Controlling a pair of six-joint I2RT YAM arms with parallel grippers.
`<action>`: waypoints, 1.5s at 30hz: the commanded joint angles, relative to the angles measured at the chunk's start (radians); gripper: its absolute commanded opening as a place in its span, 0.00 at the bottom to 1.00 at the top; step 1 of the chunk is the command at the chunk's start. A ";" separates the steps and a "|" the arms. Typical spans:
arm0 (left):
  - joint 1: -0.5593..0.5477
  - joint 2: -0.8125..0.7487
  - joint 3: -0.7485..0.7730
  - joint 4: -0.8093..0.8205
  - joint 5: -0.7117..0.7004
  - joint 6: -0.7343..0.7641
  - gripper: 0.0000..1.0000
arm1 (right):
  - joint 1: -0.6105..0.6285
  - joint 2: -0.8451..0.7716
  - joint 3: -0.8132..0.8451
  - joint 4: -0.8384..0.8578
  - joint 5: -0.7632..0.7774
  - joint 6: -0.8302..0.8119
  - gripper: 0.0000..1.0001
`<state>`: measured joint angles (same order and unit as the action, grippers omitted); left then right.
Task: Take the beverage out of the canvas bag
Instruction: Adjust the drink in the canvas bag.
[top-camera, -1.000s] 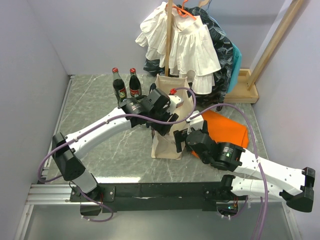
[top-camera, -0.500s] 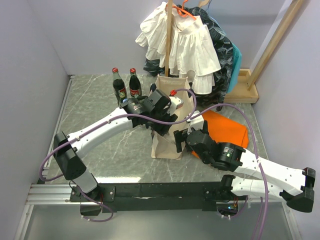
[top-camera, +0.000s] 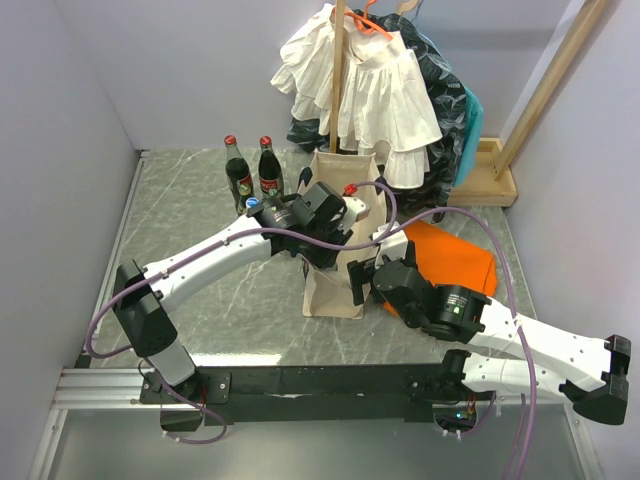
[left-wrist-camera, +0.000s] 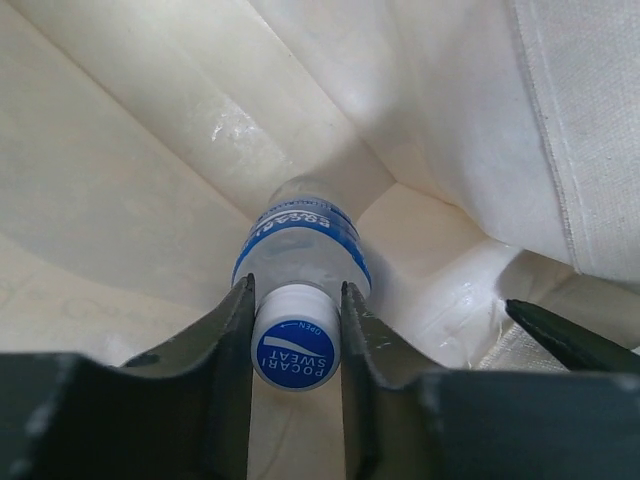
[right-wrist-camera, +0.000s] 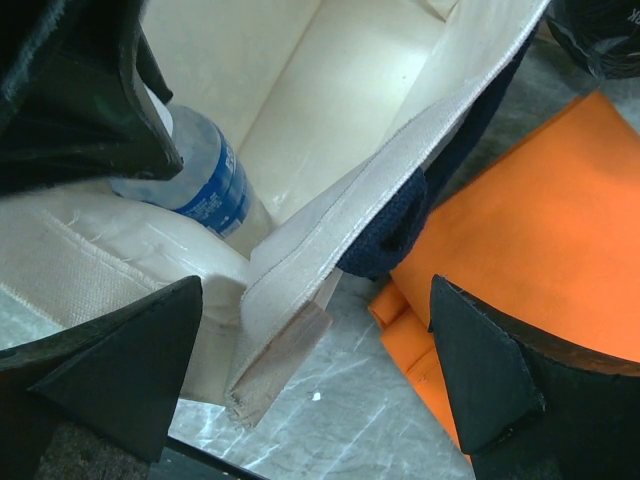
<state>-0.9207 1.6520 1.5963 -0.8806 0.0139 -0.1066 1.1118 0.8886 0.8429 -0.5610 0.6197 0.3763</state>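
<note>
The cream canvas bag (top-camera: 330, 285) stands upright mid-table, its pale inner wall (left-wrist-camera: 150, 150) filling the left wrist view. Inside it stands the beverage (left-wrist-camera: 300, 245), a clear plastic bottle with a blue label and a blue-topped white cap. My left gripper (left-wrist-camera: 298, 292) reaches down into the bag (top-camera: 335, 215) and is shut on that cap, one finger on each side. My right gripper (right-wrist-camera: 316, 290) is open beside the bag's right side (top-camera: 362, 275), the bag's rim edge (right-wrist-camera: 330, 220) between its spread fingers without contact. The bottle's label (right-wrist-camera: 210, 185) shows there too.
Two dark red-capped bottles (top-camera: 238, 172) (top-camera: 270, 168) stand behind the bag at left. A red cable plug shows on my left wrist. A folded orange cloth (top-camera: 455, 255) lies right of the bag. White clothes (top-camera: 370, 90) hang at the back.
The left gripper's fingers have closed onto the bottle cap, and the left wrist has shifted slightly down over the bag. The right arm has not moved.
</note>
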 joint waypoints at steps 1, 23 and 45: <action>-0.003 0.000 -0.001 -0.031 -0.011 0.001 0.07 | -0.001 0.007 -0.018 -0.039 0.011 -0.010 1.00; -0.003 0.089 0.261 0.146 -0.267 0.051 0.01 | -0.001 0.003 -0.013 -0.051 0.051 0.004 1.00; 0.068 0.258 0.383 0.238 -0.226 0.085 0.01 | 0.000 -0.040 0.028 -0.050 0.072 -0.008 1.00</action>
<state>-0.8627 1.9427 1.9129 -0.7624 -0.1978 -0.0406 1.1118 0.8772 0.8433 -0.5816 0.6632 0.3767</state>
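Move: The left fingers are already shut on the cap of the Pocari bottle near the bag's front wall. The place it is going, the middle of the canvas bag's floor, is about 11 cm ahead, 4 cm right and 18 cm down. Another Pocari bottle stands outside, some 13 cm ahead and 17 cm left, the nearer cola bottle about 24 cm ahead and 14 cm left. From the right hand that spot is roughly 15 cm ahead, 4 cm left, 19 cm down. Keep the left gripper's pinch on the Pocari cap and carry the bottle forward inside the bag, about 12 cm away from its front wall and some 4 cm to the right. Let it rise about 3 cm on the way, then sink again by 2 cm, tilting the fingers up by about 15 degrees to point more forward. ##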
